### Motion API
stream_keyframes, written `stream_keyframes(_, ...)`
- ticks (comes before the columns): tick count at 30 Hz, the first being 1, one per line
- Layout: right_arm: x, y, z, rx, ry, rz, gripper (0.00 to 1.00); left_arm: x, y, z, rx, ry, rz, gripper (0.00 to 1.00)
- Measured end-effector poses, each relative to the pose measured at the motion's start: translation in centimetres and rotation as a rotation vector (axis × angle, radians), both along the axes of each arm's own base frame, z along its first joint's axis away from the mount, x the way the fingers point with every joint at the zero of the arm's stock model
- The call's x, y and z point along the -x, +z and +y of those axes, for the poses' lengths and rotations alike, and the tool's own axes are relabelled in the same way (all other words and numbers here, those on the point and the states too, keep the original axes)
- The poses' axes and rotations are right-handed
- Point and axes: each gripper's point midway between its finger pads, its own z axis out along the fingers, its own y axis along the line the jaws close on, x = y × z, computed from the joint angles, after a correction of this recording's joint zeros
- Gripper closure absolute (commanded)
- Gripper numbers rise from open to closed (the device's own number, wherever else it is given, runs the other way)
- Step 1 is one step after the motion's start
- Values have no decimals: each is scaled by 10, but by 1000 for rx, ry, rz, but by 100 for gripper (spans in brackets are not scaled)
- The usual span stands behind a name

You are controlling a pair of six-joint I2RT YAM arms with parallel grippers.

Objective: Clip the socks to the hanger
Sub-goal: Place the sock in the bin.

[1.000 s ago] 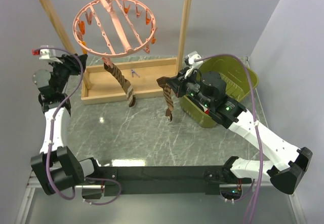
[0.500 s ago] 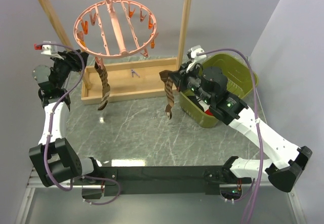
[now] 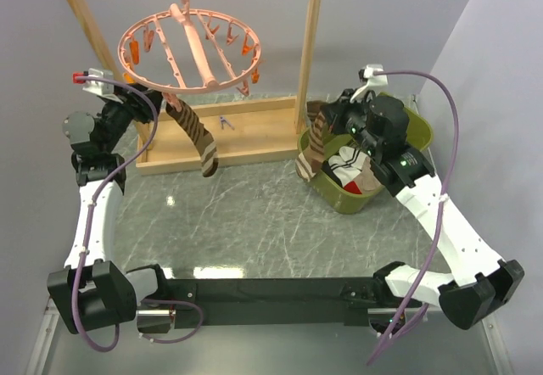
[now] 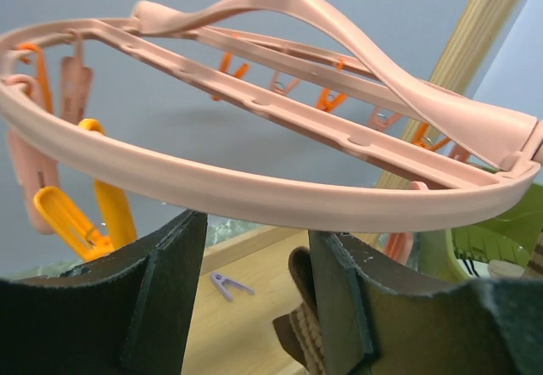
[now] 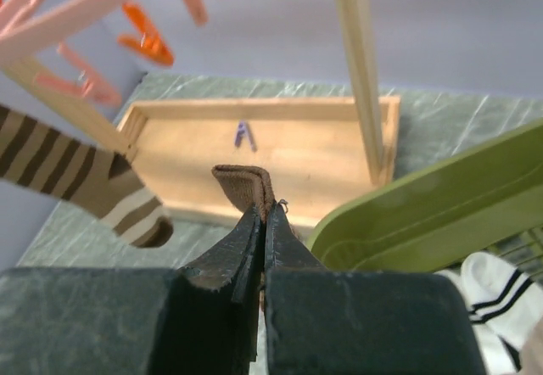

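The salmon-pink ring hanger [image 3: 193, 80] hangs by its hook from the wooden rack's bar. One brown, tan-striped sock [image 3: 197, 134] dangles from the ring's near left rim. My left gripper [image 3: 161, 102] sits right under that rim. In the left wrist view its jaws [image 4: 254, 252] stand open, with the rim [image 4: 254, 195] crossing just above the tips and the sock's cuff [image 4: 307, 324] beside the right finger. My right gripper [image 3: 329, 120] is shut on the cuff of the second sock [image 3: 315, 150], which hangs at the green basket's left edge. The pinched cuff [image 5: 244, 181] shows above the closed tips [image 5: 263, 209].
The light wooden rack [image 3: 311, 44] stands on a tray base [image 3: 254, 133] with a small purple clip [image 3: 225, 122] lying in it. A green basket [image 3: 416, 129] at the right holds white-black-red socks [image 3: 346, 168]. Orange and pink clips [image 4: 76, 222] hang round the ring.
My right arm has carried its sock right and back, from over the table to the basket's left edge. The left gripper has risen under the ring. The ring and clipped sock have swung.
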Motion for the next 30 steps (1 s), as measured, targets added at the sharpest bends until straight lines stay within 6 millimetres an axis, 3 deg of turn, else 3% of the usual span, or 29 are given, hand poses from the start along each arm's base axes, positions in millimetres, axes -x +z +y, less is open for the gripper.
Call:
stream_keyframes(5, 8, -34, -6, -10, 4, 72, 100, -1, -4, -13, 3, -22, 16, 43)
stream_keyframes(12, 7, -104, -36, 30, -110, 224, 100, 0, -3, -29, 6, -43, 12, 43)
stream_keyframes(17, 9, -133, -49, 48, -154, 288, 100, 2, -3, -36, 3, -43, 17, 42)
stream_keyframes(24, 8, -145, -55, 59, -172, 323, 100, 1, -5, -35, 2, -23, 24, 42)
stream_keyframes(30, 10, -141, -41, 39, -91, 312, 100, -2, -11, -29, 10, 11, 52, 42)
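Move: My right hand already pinches a striped sock. The green bin's middle lies about 8 cm ahead of that hand, 14 cm to its right and 28 cm below; the white socks inside are some 5 cm ahead, 9 cm right and 30 cm down. My half-open left hand has the clipped sock's middle about 8 cm to its right, 3 cm back and 9 cm lower; the hanger ring's centre is roughly 12 cm ahead, 9 cm right and 4 cm up. I sink my right hand some 14 cm towards the bin's near-left corner, drifting about 5 cm right and easing back slightly left at the end, while the fingers tip down nearly 20 degrees and keep their pinch on the sock. Under the hanger's near rim, my left hand slides about 3.5 cm right, still half open, its right finger seeming to push the clipped sock's top along. ##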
